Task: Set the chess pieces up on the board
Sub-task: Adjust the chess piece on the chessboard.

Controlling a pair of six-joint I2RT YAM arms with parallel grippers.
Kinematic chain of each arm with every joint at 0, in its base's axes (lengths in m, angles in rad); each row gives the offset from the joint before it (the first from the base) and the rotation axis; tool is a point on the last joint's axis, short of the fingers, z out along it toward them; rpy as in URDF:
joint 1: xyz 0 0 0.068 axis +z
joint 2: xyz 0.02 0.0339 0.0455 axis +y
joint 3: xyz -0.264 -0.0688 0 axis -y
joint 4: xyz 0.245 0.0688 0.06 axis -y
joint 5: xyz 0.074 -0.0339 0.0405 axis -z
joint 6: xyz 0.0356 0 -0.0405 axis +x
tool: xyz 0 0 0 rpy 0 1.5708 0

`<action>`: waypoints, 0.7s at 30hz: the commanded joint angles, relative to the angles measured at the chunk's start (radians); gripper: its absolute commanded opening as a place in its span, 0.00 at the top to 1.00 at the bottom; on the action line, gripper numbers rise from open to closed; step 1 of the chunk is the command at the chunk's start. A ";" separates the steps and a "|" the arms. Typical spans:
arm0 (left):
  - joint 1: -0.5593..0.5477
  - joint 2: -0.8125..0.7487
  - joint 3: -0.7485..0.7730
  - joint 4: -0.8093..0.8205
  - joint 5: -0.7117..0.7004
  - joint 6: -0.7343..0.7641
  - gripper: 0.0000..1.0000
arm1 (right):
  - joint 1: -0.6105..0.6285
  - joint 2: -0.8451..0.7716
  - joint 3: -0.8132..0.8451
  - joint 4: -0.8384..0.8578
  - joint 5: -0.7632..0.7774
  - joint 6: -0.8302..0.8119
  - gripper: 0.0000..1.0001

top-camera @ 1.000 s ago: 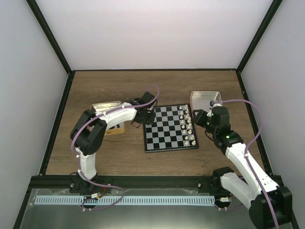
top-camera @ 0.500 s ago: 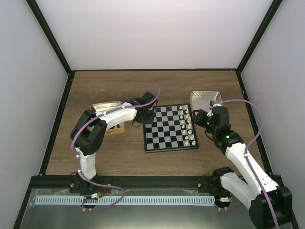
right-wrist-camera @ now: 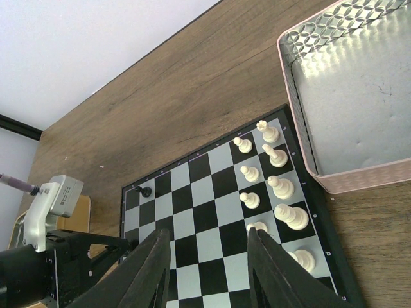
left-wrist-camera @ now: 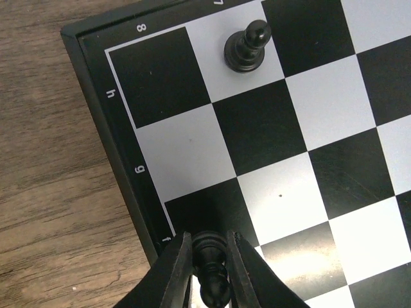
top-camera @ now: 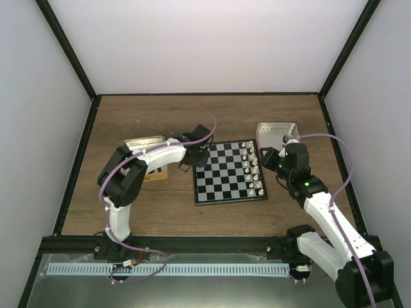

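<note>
The board (top-camera: 225, 179) lies mid-table, with white pieces (top-camera: 252, 168) in its two right columns. My left gripper (top-camera: 198, 158) is at the board's far left edge. In the left wrist view its fingers (left-wrist-camera: 180, 266) are slightly open around a black chess piece (left-wrist-camera: 212, 273) low over a dark edge square of the board (left-wrist-camera: 186, 154). A black pawn (left-wrist-camera: 246, 48) stands alone near the corner; it also shows in the right wrist view as the black pawn (right-wrist-camera: 145, 190). My right gripper (right-wrist-camera: 207, 234) hangs open over the board's (right-wrist-camera: 212, 212) right part, with nothing between its fingers.
A pink-rimmed metal tin (top-camera: 277, 133) sits just beyond the board's far right corner, close to my right gripper (top-camera: 270, 162). Another metal tin (top-camera: 142, 142) lies left of the board under the left arm. Dark frame rails border the wooden table.
The left arm has shifted slightly at the board's far left edge with the black piece between its fingers. The right arm has not moved.
</note>
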 commanded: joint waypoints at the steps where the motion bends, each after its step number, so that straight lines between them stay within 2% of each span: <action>1: -0.005 0.018 0.022 0.037 0.004 -0.002 0.83 | 0.006 -0.001 0.012 0.005 0.006 0.001 0.66; 8: -0.005 0.034 0.037 0.034 -0.010 0.001 0.85 | 0.007 -0.006 0.011 -0.002 0.009 0.001 0.66; 12: -0.005 0.028 0.038 0.029 -0.020 0.002 0.82 | 0.006 -0.009 0.012 -0.005 0.009 -0.001 0.66; 14: -0.005 0.022 0.045 0.019 -0.018 0.002 0.77 | 0.006 -0.010 0.014 -0.006 0.009 0.001 0.66; 18: -0.005 -0.030 0.059 0.005 -0.011 0.008 0.56 | 0.006 -0.024 0.018 -0.006 0.015 0.002 0.66; 21: 0.000 -0.089 0.068 -0.002 -0.033 0.006 0.49 | 0.006 -0.030 0.019 -0.006 0.019 0.003 0.66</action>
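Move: The left hand already holds a black piece upright on the board's left edge column. The middle of the black square third from the far-left corner lies about 1 cm ahead and 2 cm below. The standing black pawn is about 5 cm ahead and 3 cm right, and the middle of the tray of black pieces some 18 cm left, about 1 cm ahead. From the right hand that square is roughly 5 cm ahead, 22 cm left and 16 cm below. Still pinching the black piece, the left fingers slide it along the board about 1 cm forward, away from the base and slightly right, farther onto the black square. There they pause, open clear of it on both sides and let go, and the hand just starts to rise, by less than 1 cm. ##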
